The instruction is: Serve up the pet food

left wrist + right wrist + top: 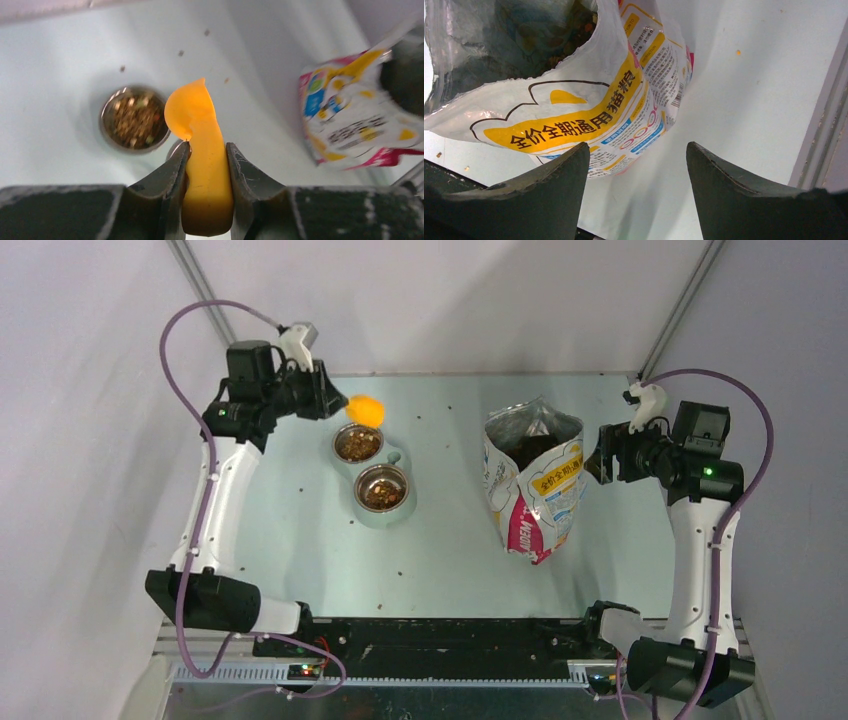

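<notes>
Brown pet food (357, 444) fills the far steel bowl, and more (381, 490) lies in the near bowl of the pale green double feeder (392, 515). My left gripper (328, 400) hovers just beyond the far bowl (135, 120), shut on the handle of an orange scoop (192, 112). The scoop's head (365, 410) hangs above that bowl's far rim; its contents do not show. The printed foil bag (535, 480) stands open at centre right, with dark kibble (569, 35) inside. My right gripper (638, 145) is open beside the bag's right side, nothing between its fingers.
A few stray pellets (181, 52) dot the table behind the bowls. A metal rail (824, 125) borders the table's right edge, close to my right arm (700, 490). Slanted frame posts and grey walls close off the back.
</notes>
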Robot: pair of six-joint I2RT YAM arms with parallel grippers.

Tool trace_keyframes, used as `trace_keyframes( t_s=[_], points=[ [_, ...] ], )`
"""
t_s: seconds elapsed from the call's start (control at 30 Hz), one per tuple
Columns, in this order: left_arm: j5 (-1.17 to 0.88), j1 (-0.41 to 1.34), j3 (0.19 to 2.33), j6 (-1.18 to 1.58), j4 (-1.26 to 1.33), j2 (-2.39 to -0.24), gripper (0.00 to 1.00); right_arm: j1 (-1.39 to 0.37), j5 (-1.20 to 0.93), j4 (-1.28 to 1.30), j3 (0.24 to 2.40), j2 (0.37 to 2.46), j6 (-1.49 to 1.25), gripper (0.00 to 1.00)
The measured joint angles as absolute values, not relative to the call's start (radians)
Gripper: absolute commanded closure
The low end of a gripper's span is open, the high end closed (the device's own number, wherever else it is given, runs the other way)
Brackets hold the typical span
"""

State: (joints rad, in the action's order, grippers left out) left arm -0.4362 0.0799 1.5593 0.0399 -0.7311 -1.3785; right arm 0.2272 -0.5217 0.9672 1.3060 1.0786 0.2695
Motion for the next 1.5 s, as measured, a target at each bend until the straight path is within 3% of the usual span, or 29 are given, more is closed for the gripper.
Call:
trace_keyframes(
  t_s=[0.23, 0.43, 0.73, 1.07, 1.5],
  points=[
    [-0.598, 0.124, 1.646, 0.258, -0.486, -1.398, 1.0, 0.228, -0.521, 0.981, 1.338, 1.09, 0.27, 0.26],
    [-0.718, 0.271, 1.753, 0.419, -0.307, -1.493, 1.0, 0.228, -0.52, 0.998, 1.357, 1.09, 0.273, 0.27],
    [-0.73, 0.535, 1.928, 0.381, -0.366, -1.626, 1.0, 0.228, -0.515, 1.031, 1.357, 1.082, 0.29, 0.26],
    [-0.572, 0.694, 2.059, 0.223, -0.59, -1.813, 1.0, 0.228, -0.519, 1.037, 1.357, 1.069, 0.296, 0.26],
    [-0.121, 0.896, 2.071, 0.231, -0.653, -2.003, 1.0, 0.226, -0.559, 1.039, 1.349, 1.069, 0.281, 0.26]
  ],
)
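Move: The open mouth of the pet food bag lies some 37 cm to the right of the left hand, about 2 cm back and 9 cm lower. The back bowl is about 9 cm ahead, level sideways, and the front bowl some 3 cm back and 6 cm right, both roughly 27 cm below. From the right hand, the bag mouth is about 6 cm ahead, 12 cm left and 5 cm lower. Still gripping the yellow scoop, the left hand swings it in an arc away from the bowls: up about 14 cm while sweeping some 35 cm right and drifting slightly back, then steeply down some 20 cm into the open bag mouth. The wrist turns clockwise nearly 40 degrees and eases partly back; whether the scoop touches the food can't be told. ##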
